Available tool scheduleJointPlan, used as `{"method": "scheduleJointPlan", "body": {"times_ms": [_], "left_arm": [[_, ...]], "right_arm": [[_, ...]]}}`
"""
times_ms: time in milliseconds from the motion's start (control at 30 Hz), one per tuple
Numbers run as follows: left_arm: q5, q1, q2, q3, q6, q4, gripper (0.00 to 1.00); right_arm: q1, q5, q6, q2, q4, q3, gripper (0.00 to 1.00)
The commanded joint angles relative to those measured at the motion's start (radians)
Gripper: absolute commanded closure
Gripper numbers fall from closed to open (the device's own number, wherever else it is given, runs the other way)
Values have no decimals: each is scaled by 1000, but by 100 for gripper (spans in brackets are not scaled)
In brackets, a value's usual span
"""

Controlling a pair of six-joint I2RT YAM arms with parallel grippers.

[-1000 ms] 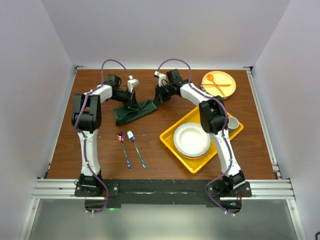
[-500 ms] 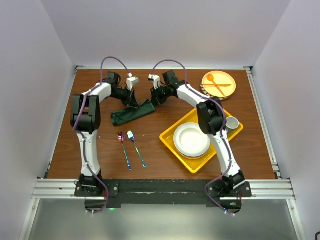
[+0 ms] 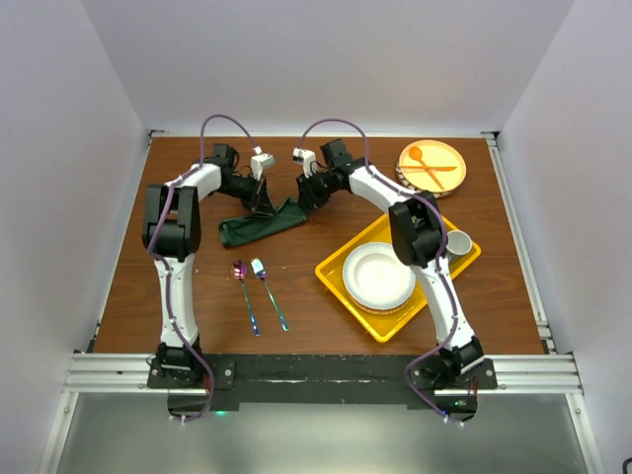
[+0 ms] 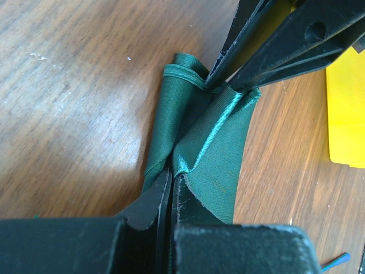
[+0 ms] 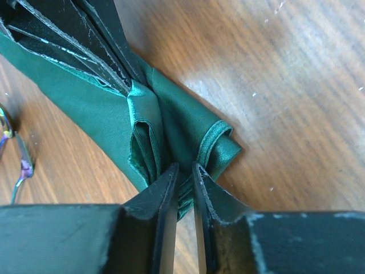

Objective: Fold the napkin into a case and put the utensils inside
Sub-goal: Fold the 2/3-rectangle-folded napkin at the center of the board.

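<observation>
The dark green napkin (image 3: 259,225) lies bunched into a narrow strip at the back of the table, left of centre. My left gripper (image 3: 265,202) is shut on one fold of the napkin (image 4: 217,154), its jaws (image 4: 173,174) pressed together on the cloth. Close beside it, my right gripper (image 3: 299,200) stands at the strip's right end. In the right wrist view its jaws (image 5: 185,166) are a narrow gap apart, with napkin (image 5: 97,108) folds at their tips. The iridescent spoon (image 3: 243,291) and fork (image 3: 269,294) lie side by side nearer me, apart from both grippers.
A yellow tray (image 3: 336,275) holding stacked white plates (image 3: 378,275) and a small cup (image 3: 460,240) sits at the right. An orange plate (image 3: 432,165) with an orange spoon and fork stands at the back right corner.
My right gripper has shifted only slightly, with the napkin bunched about as before. Its jaws have parted a little. The left gripper keeps its grip.
</observation>
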Motion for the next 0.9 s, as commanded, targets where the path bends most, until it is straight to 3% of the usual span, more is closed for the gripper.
{"method": "scheduleJointPlan", "body": {"times_ms": [0,233,500,867], "left_arm": [[-70,5,40,-30,45,-34,100],[-74,4,43,-35,55,-25,100],[-84,2,55,-18,51,-19,100],[-84,2,58,-16,61,-27,100]], "right_arm": [[-32,22,38,-21,-139,43,75],[-81,-53,61,-77,-137,61,55],[-80,-202,137,-104,62,6,39],[-47,-282,152,-35,171,60,40]]}}
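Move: Each hand is at the folded napkin. Its middle lies about 10 cm left of the right hand, some 4 cm back and 2 cm below; from the left hand it is roughly 2 cm left, 4 cm back and 1 cm below. From the right hand, the fork lies about 21 cm back and 9 cm left, the spoon 22 cm back and 14 cm left, and the yellow tray's middle 17 cm back and 22 cm right, all slightly lower. The right fingertips let go of the edge at the napkin's right end, opening from slightly parted to well apart. The hand backs off to the right about 4 cm, drifting a little forward, then swings back left as far while climbing to about 5 cm above its start, its left side rolling up some 15 degrees. The left hand stays put, still pinching the napkin's raised fold. ##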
